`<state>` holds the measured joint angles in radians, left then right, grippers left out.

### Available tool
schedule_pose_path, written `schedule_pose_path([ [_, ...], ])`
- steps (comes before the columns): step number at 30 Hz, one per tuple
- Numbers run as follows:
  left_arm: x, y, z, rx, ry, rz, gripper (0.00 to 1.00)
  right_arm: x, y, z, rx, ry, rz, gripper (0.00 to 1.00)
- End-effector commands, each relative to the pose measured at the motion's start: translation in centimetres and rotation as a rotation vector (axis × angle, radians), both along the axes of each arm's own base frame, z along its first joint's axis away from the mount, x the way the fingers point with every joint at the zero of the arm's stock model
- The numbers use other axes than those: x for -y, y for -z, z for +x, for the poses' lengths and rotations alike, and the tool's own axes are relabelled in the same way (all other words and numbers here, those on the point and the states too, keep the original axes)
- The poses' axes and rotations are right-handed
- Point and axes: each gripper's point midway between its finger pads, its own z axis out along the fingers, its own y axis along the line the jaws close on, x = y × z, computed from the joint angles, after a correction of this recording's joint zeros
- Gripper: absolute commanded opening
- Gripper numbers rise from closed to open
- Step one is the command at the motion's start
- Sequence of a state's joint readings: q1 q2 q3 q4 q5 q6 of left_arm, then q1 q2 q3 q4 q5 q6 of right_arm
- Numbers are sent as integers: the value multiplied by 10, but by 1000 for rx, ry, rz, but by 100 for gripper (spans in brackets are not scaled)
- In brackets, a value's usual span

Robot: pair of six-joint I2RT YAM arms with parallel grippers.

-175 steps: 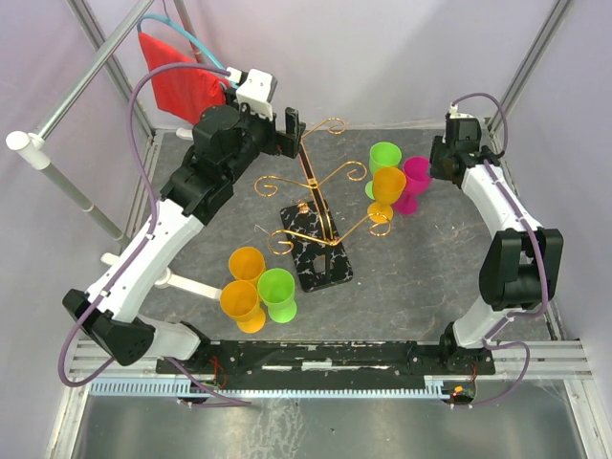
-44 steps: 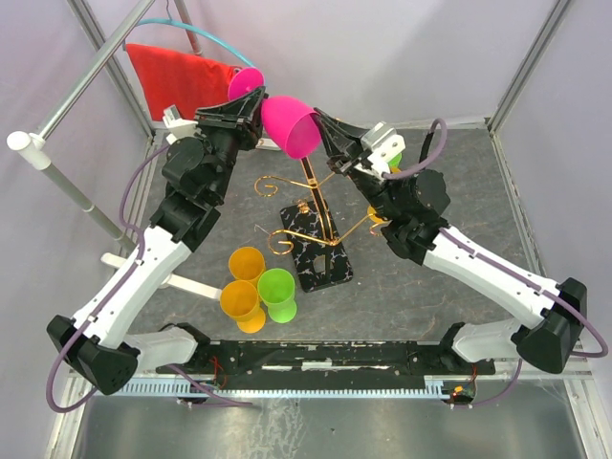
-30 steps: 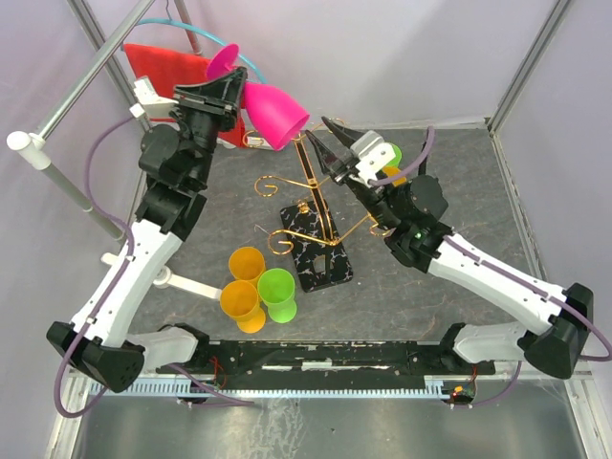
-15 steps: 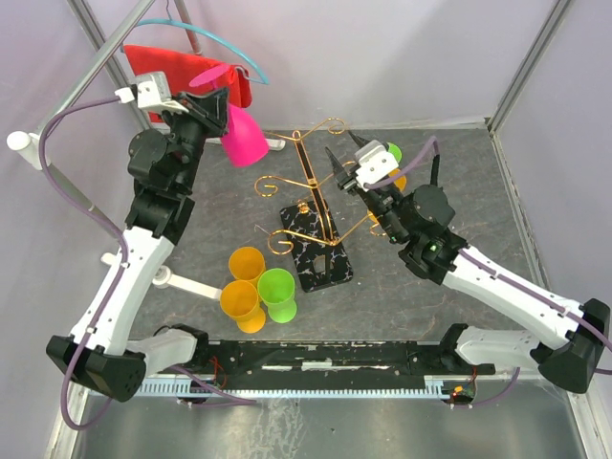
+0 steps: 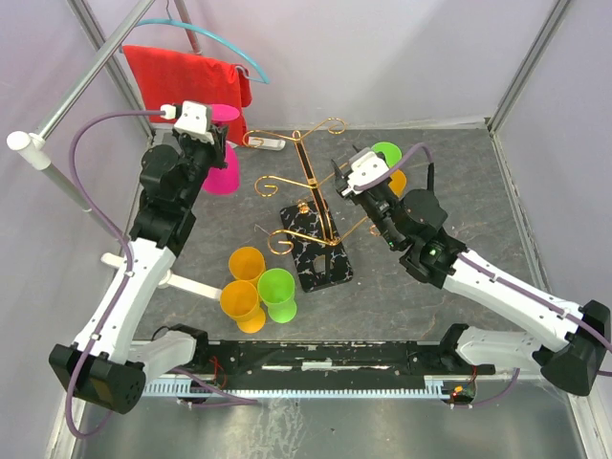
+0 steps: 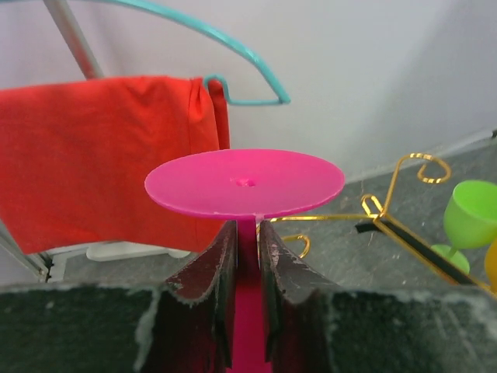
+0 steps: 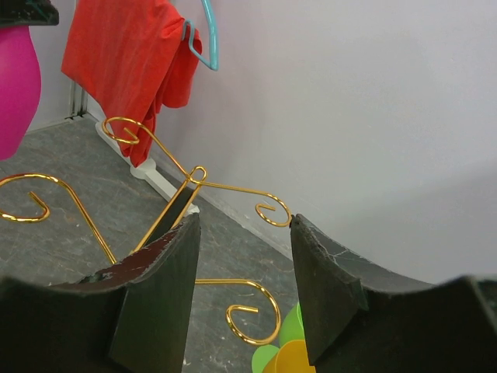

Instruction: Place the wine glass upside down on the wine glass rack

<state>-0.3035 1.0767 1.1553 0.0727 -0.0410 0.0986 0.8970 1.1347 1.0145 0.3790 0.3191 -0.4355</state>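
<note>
The pink wine glass (image 5: 221, 172) is held by its stem (image 6: 247, 233) in my left gripper (image 5: 212, 143), left of the rack and apart from it. In the left wrist view my left gripper (image 6: 247, 241) is shut on the stem, with the round foot (image 6: 245, 183) just beyond the fingertips. The wine glass rack (image 5: 312, 182), gold wire on a black marbled base (image 5: 317, 253), stands mid-table. My right gripper (image 5: 339, 177) hovers open and empty beside the rack's right arms. In its wrist view the right gripper (image 7: 242, 221) frames the gold scrolls (image 7: 194, 175), and the pink bowl (image 7: 15, 85) shows at far left.
Two orange glasses (image 5: 247, 263) (image 5: 239, 301) and a green one (image 5: 277, 292) stand at front left. A green glass (image 5: 385, 155) and an orange glass (image 5: 394, 180) stand behind my right gripper. A red cloth (image 5: 186, 81) hangs on a teal hanger (image 6: 194, 31) at back left.
The pink glass passed from my right gripper to the left. My left arm swung it left and down, away from the rack top. My right gripper opened and drew back beside the rack.
</note>
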Motion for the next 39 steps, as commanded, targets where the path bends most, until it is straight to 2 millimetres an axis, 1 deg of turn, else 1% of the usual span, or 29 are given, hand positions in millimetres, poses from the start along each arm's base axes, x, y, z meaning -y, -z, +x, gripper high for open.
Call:
schedule_pose_path([
  [1, -11, 1, 9, 38, 48, 41, 3, 14, -12, -7, 18, 26, 44, 58],
  [3, -8, 13, 14, 27, 103, 26, 3, 16, -9, -7, 12, 29, 44, 57],
  [6, -2, 30, 16, 64, 170, 19, 3, 18, -6, -9, 6, 32, 42, 57],
  [7, 1, 29, 14, 87, 205, 18, 3, 18, -5, -9, 5, 33, 39, 57],
  [11, 14, 42, 7, 145, 330, -40, 3, 22, -3, -11, 7, 37, 31, 56],
  [12, 17, 51, 5, 147, 356, -66, 3, 22, -3, -11, 8, 38, 31, 56],
  [15, 22, 60, 1, 183, 406, -92, 3, 26, -3, -13, 11, 42, 26, 56],
  [20, 31, 78, -3, 193, 471, -107, 3, 29, 1, -15, 11, 45, 10, 55],
  [25, 37, 87, -7, 246, 521, -108, 3, 31, 6, -16, 16, 51, -10, 55],
  [28, 41, 98, -3, 236, 544, -94, 3, 31, 7, -16, 18, 51, -16, 55],
  [31, 44, 104, 0, 242, 564, -105, 3, 31, 5, -16, 25, 50, -20, 55],
  [33, 45, 105, 2, 257, 575, -124, 3, 32, 5, -16, 28, 53, -25, 55],
  [36, 43, 101, 7, 299, 566, -144, 3, 33, 7, -15, 28, 57, -36, 55],
  [39, 42, 98, 17, 312, 553, -157, 3, 33, 9, -15, 24, 60, -39, 55],
])
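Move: The rack's far-left curl lies about 11 cm ahead of the left gripper, 4 cm to its right and 14 cm below; the pink wine glass is already held upside down by its stem. The middle-left curl is some 3 cm back, 8 cm right; the rack's bar is 17 cm right and 3 cm back, both at about curl height. The red cloth hangs about 18 cm ahead, 6 cm left. From the right gripper, that far-left curl is roughly 13 cm ahead, 18 cm left and 13 cm below. Bring the left gripper down about 13 cm with the inverted pink glass, easing a little forward and left first, then swinging right towards the rack's left-hand curls and finally creeping forward, some 4 cm right overall. Turn it about 30 degrees clockwise on the way and keep the pinch on the stem. Let the open right gripper drift a few centimetres right and down, away from the glass. ##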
